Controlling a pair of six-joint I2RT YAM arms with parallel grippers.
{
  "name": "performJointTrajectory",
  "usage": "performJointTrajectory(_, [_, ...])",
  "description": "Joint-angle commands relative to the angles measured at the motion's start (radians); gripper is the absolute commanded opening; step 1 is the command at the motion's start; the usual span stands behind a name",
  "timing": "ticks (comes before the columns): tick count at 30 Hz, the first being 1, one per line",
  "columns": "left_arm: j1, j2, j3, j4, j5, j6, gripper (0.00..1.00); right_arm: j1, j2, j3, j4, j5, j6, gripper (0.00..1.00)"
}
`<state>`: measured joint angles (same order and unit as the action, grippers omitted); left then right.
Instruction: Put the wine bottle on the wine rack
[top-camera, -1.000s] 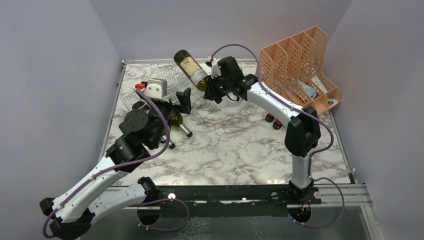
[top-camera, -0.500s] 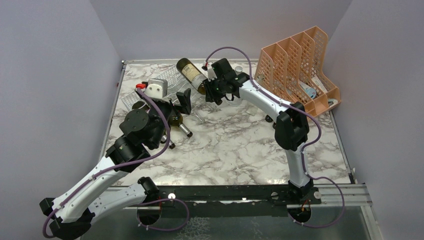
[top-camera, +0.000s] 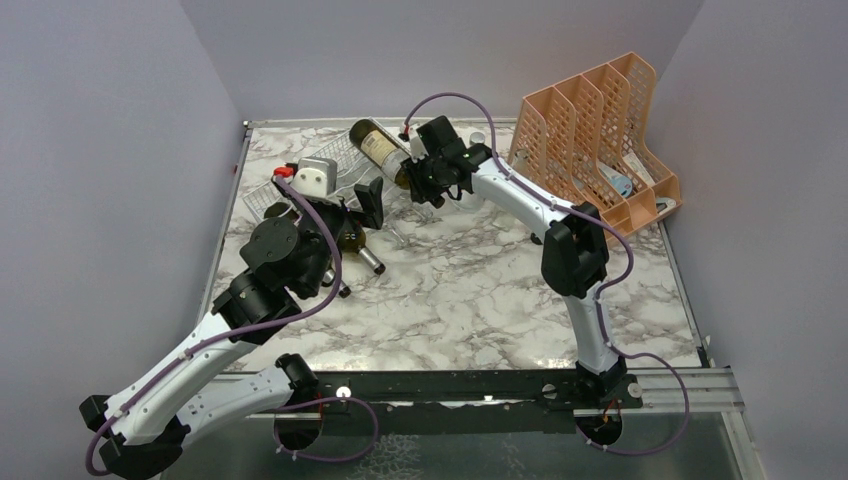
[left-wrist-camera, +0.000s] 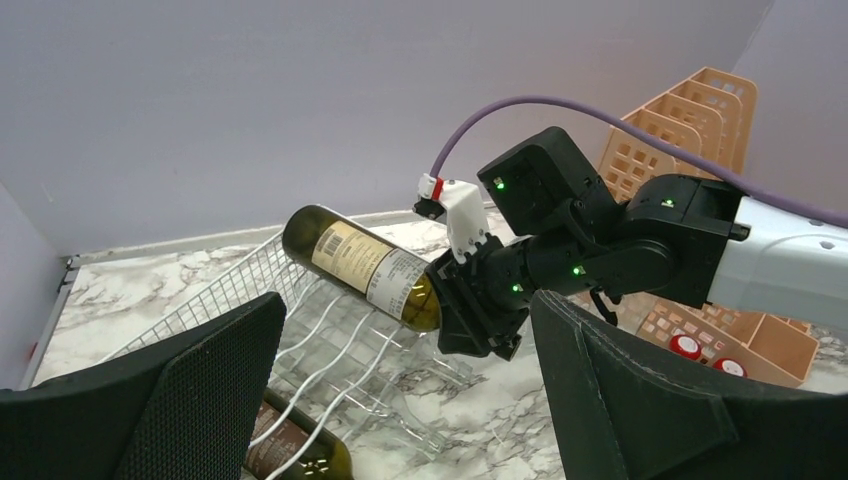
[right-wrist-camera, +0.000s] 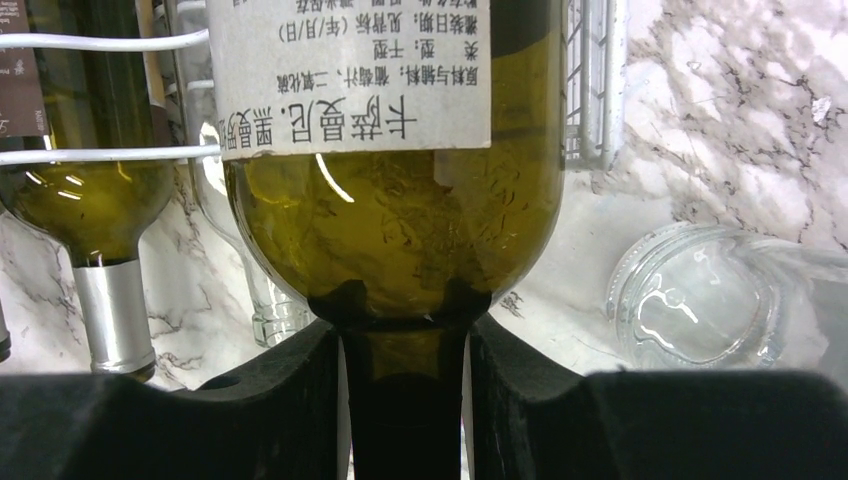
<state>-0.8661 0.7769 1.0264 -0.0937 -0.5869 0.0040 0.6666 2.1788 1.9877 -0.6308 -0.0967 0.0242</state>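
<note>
My right gripper (top-camera: 418, 175) is opening around the neck of a green wine bottle (top-camera: 378, 146) with a cream label. The bottle lies tilted, base up and to the left, on the white wire wine rack (top-camera: 338, 163). In the right wrist view the black fingers (right-wrist-camera: 290, 385) loosen around the neck below the bottle's shoulder (right-wrist-camera: 400, 240). In the left wrist view the bottle (left-wrist-camera: 360, 265) rests on the rack's cradles (left-wrist-camera: 300, 345). A second dark bottle (top-camera: 354, 243) lies at the rack's lower edge. My left gripper (left-wrist-camera: 410, 420) is open and empty, near the rack's front.
A peach perforated file holder (top-camera: 598, 125) stands at the back right, with small items in its slots. A clear glass jar (right-wrist-camera: 695, 300) and a clear glass bottle (right-wrist-camera: 262, 300) lie on the marble table (top-camera: 470, 290) beside the rack. Purple walls enclose the table.
My right arm has carried the bottle a little way down, onto the rack. The left arm has not moved.
</note>
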Motion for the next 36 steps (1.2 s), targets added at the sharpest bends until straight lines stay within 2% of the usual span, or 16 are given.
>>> performJointTrajectory(1, [-0.001, -0.020, 0.020, 0.017, 0.035, 0.005, 0.99, 0.003, 0.004, 0.067, 0.085, 0.043, -0.011, 0.43])
performJointTrajectory(13, [-0.002, -0.023, 0.015, 0.002, 0.039, 0.005, 0.99, 0.002, 0.015, 0.087, 0.108, 0.057, 0.037, 0.44])
performJointTrajectory(20, [-0.001, -0.029, 0.012, 0.001, 0.039, 0.005, 0.99, 0.003, -0.041, 0.057, 0.123, 0.084, 0.052, 0.56])
performJointTrajectory(30, [-0.002, -0.034, 0.012, 0.002, 0.052, -0.005, 0.99, 0.003, -0.240, -0.069, 0.202, 0.143, 0.069, 0.63])
performJointTrajectory(36, [-0.001, -0.036, 0.007, 0.015, 0.079, -0.016, 0.99, 0.002, -0.454, -0.302, 0.320, 0.285, 0.067, 0.68])
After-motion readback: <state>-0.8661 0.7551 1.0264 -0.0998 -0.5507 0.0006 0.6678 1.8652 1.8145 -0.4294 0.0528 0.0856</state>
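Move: The right fingers are still around the neck of the wine bottle, already lying on the wine rack; its middle is about 6 cm ahead, 6 cm left and 3 cm higher. The rack's middle lies about 3 cm ahead, 20 cm left; the nearest racked dark bottle 7 cm back, 17 cm left, somewhat lower; the capped clear bottle 3 cm ahead, 11 cm right. From the left hand, the wine bottle is roughly 22 cm ahead, 5 cm right, 23 cm below. Let go of the bottle's neck by opening the right gripper wider: first ease up about 3 cm and a little forward and left along the bottle, pausing briefly. Then lift away faster, some 10 cm more straight up with a drift right and back, tipping the fingers up by about 15 degrees as the neck comes free. ##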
